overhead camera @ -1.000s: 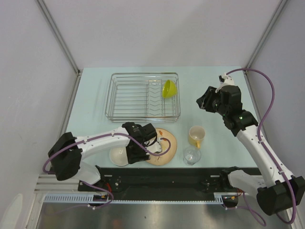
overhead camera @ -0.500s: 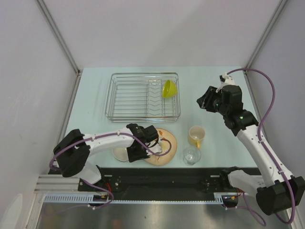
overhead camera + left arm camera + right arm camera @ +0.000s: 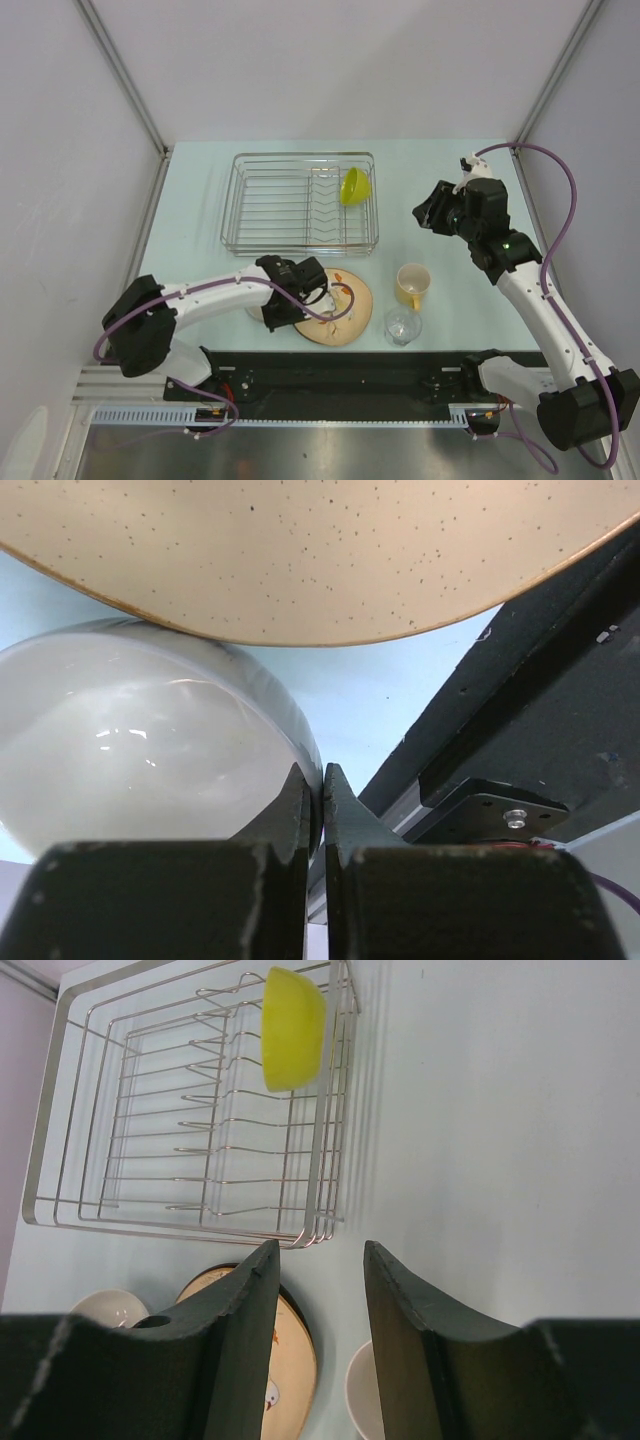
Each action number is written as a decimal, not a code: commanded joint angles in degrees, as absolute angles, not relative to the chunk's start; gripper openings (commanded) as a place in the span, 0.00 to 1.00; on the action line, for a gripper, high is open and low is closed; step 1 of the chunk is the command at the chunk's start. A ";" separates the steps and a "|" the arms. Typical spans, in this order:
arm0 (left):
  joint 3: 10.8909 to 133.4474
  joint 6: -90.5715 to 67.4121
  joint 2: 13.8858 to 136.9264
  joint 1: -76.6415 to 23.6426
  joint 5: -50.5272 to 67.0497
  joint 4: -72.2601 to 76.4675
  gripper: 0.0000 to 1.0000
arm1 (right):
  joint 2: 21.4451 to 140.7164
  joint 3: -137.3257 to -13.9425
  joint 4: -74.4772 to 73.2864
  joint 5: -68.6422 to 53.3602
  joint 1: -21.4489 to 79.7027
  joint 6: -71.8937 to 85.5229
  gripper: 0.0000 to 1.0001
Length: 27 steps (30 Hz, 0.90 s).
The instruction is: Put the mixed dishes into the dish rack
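The white bowl [image 3: 130, 750] sits at the table's near edge, and my left gripper [image 3: 313, 785] is shut on its rim. From above, only a sliver of that bowl [image 3: 256, 316] shows beside the left gripper [image 3: 279, 317]. The tan patterned plate [image 3: 340, 310] lies right next to it, and its speckled edge [image 3: 300, 560] fills the top of the left wrist view. The yellow mug [image 3: 411, 284] and the clear glass [image 3: 402, 326] stand to the plate's right. The dish rack [image 3: 290, 205] holds the lime-green bowl [image 3: 354, 186] on edge. My right gripper [image 3: 426, 213] hangs open and empty right of the rack.
The right wrist view looks down on the rack [image 3: 150, 1140], the green bowl [image 3: 293, 1028], the plate [image 3: 295, 1360] with a dark rim beneath it, and the mug's rim [image 3: 362, 1395]. A black rail [image 3: 350, 365] runs along the table's near edge, close in front of the bowl.
My left gripper has closed onto the white bowl's rim. The bowl has shifted a little toward the plate and is now mostly hidden under the arm. The right arm has not moved.
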<state>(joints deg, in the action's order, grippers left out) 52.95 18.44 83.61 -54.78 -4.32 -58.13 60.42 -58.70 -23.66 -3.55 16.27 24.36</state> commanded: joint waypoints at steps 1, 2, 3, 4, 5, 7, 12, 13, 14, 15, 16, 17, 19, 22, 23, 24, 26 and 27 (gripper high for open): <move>58.00 17.67 79.99 -53.27 -6.41 -60.89 0.00 | 59.59 -59.68 -21.97 -4.22 16.00 23.73 0.44; 58.96 17.93 79.20 -52.83 -6.76 -61.60 0.01 | 59.59 -59.68 -22.06 -4.13 16.00 23.64 0.44; 61.32 17.93 78.67 -51.60 -6.94 -63.26 0.00 | 59.59 -59.68 -21.97 -4.13 16.00 23.56 0.44; 62.91 17.93 78.31 -50.98 -7.47 -64.24 0.00 | 59.68 -59.76 -22.06 -4.04 16.00 23.73 0.44; 64.58 18.02 77.96 -50.28 -7.47 -65.12 0.00 | 59.68 -59.68 -22.06 -4.13 16.00 23.73 0.44; 71.43 18.02 76.73 -47.73 -3.90 -67.48 0.00 | 59.85 -59.68 -21.97 -4.31 16.08 23.91 0.44; 92.31 17.76 77.07 -40.89 11.22 -69.52 0.00 | 59.85 -59.68 -22.23 -4.13 16.35 24.26 0.43; 95.16 17.06 78.47 -40.09 13.77 -69.09 0.00 | 60.03 -59.68 -22.24 -3.78 16.61 24.34 0.44; 97.97 16.44 79.44 -39.56 17.45 -68.73 0.00 | 59.94 -59.68 -22.15 -3.52 16.96 24.43 0.44; 103.65 15.83 80.93 -38.59 19.40 -67.77 0.00 | 59.94 -59.68 -22.32 -3.17 17.40 24.52 0.44; 106.41 14.17 83.82 -37.97 21.69 -67.33 0.00 | 59.85 -59.68 -22.41 -2.38 17.66 24.61 0.43; 109.05 12.85 85.67 -37.36 24.84 -66.80 0.00 | 59.94 -59.68 -22.50 -2.03 18.62 24.44 0.43; 114.42 6.98 88.93 -35.25 33.54 -62.77 0.00 | 59.85 -59.68 -22.59 -0.97 19.42 24.08 0.42; 114.53 -6.34 94.64 -32.53 45.32 -51.10 0.00 | 59.77 -59.68 -22.85 -0.09 20.39 23.91 0.42; 114.35 -9.55 97.62 -32.00 48.14 -45.24 0.00 | 59.59 -59.68 -22.85 -0.09 20.65 23.73 0.42; 115.04 -12.19 99.91 -31.99 53.30 -43.52 0.00 | 59.59 -59.68 -23.03 -0.09 20.83 23.64 0.42; 116.97 -18.26 105.61 -31.99 57.11 -38.79 0.00 | 59.41 -59.68 -23.73 1.76 21.00 23.38 0.42; 116.72 -20.28 106.95 -31.91 59.57 -36.50 0.00 | 59.24 -59.68 -23.82 2.37 21.27 23.12 0.43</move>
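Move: The white bowl is already pinched by its rim in the left fingers, low over the table. The free tines in the dish rack's right part, a likely spot for the bowl, lie about 30 cm ahead, 17 cm right and roughly level with that hand. The lime bowl stands some 36 cm ahead and 23 cm right, the plate 9 cm ahead and 16 cm right. From the right hand those tines are about 11 cm ahead, 17 cm left and 18 cm below. The white bowl is carried up and out towards the rack side by the left hand, rising about 30 cm, fast, while swinging right and forward, then just starting to sink. The wrist rolls some 65 degrees on the way, so the fingers go from pointing down to pointing mostly right, still pinching the rim. ##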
